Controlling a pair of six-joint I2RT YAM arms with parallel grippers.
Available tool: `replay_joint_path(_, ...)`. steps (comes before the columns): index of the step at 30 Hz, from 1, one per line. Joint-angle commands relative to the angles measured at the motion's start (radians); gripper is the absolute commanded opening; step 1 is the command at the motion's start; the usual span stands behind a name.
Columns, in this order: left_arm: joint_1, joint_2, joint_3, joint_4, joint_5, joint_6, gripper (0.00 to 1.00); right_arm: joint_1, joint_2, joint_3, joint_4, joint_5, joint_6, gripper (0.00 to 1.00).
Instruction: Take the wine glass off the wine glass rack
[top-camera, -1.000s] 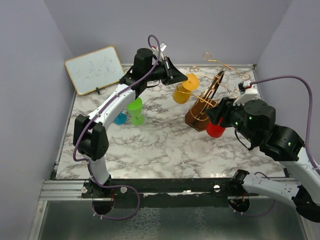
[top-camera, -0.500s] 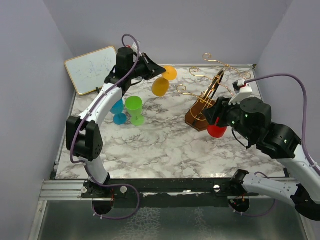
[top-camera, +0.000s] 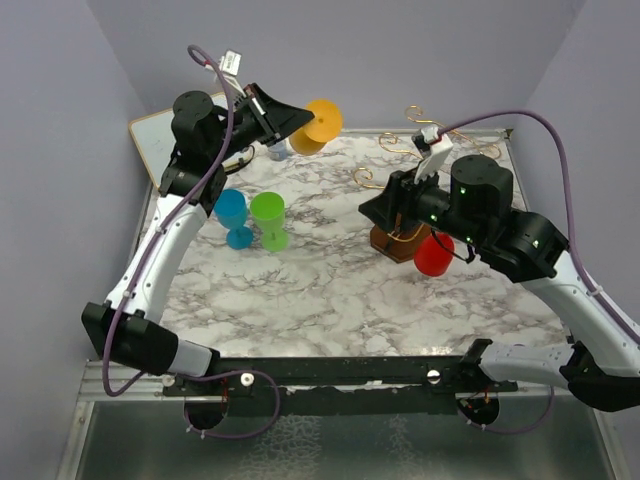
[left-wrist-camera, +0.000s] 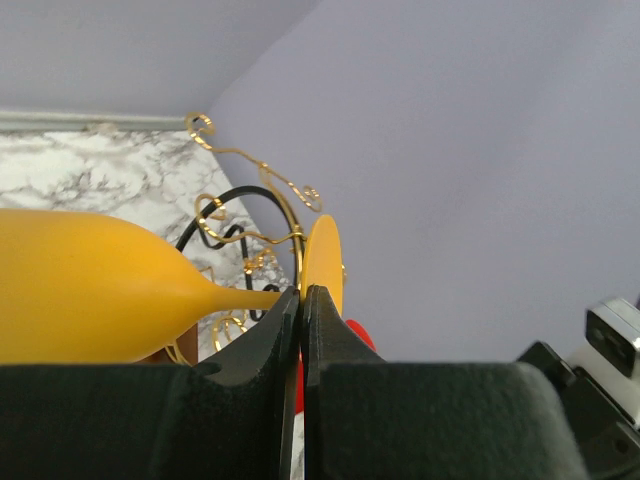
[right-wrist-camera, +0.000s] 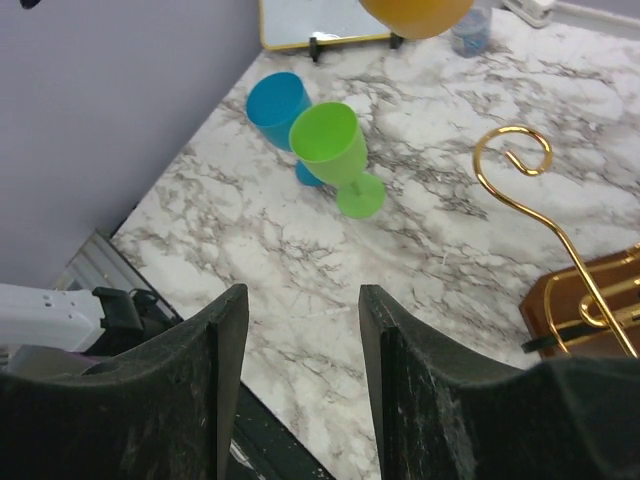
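My left gripper (top-camera: 298, 122) is shut on the stem of an orange wine glass (top-camera: 320, 122), held high over the back left of the table, away from the rack. In the left wrist view the fingertips (left-wrist-camera: 301, 295) pinch the stem between the bowl (left-wrist-camera: 90, 290) and the foot. The wine glass rack (top-camera: 395, 240), gold wire on a brown base, stands at the right, partly hidden by my right arm. A red glass (top-camera: 433, 255) hangs upside down from the rack. My right gripper (top-camera: 372, 208) hangs open and empty left of the rack (right-wrist-camera: 515, 165), above the marble.
A green glass (top-camera: 268, 220) and a blue glass (top-camera: 232, 215) stand together at the left of the table. A whiteboard (top-camera: 150, 135) leans at the back left corner behind my left arm. A small clear cup (top-camera: 278, 150) stands near the back wall.
My left arm has lifted the orange glass up and to the left, away from the rack. My right arm has swung left and up over the rack, its gripper still open.
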Motion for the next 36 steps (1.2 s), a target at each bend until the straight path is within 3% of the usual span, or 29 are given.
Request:
replay_joint_path(1, -0.001, -0.117, -0.053, 0.090, 0.061, 0.060, 0.00, -0.001, 0.037, 0.069, 0.064, -0.151, -0.054, 0.48)
replay_joint_path(14, -0.001, -0.394, -0.263, 0.168, 0.143, 0.086, 0.00, -0.001, 0.128, 0.148, 0.083, -0.364, -0.098, 0.49)
replay_joint_path(36, -0.002, -0.537, -0.367, 0.156, 0.225, 0.075, 0.00, -0.001, 0.160, 0.152, 0.225, -0.562, -0.075, 0.50)
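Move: The left hand still holds the yellow wine glass by its foot, with the bowl hanging forward and down. The right gripper, which it heads for, is about 15 cm back, 12 cm to the right and 7 cm lower. From the right hand the yellow glass's middle is some 21 cm ahead, 12 cm left and 2 cm up; the green glass 17 cm ahead, 24 cm left, 29 cm down; the red glass 5 cm ahead, 15 cm right, 20 cm down. The left hand, shut on the yellow glass's foot, draws back about 16 cm towards the right gripper, quickly at first and then easing, while tilting up some 20 degrees to swing the bowl towards level. The right hand comes in to meet it, going about 8 cm left with a smaller rise and draw back and turning nearly 30 degrees counter-clockwise, its fingers staying half open just short of the glass. ##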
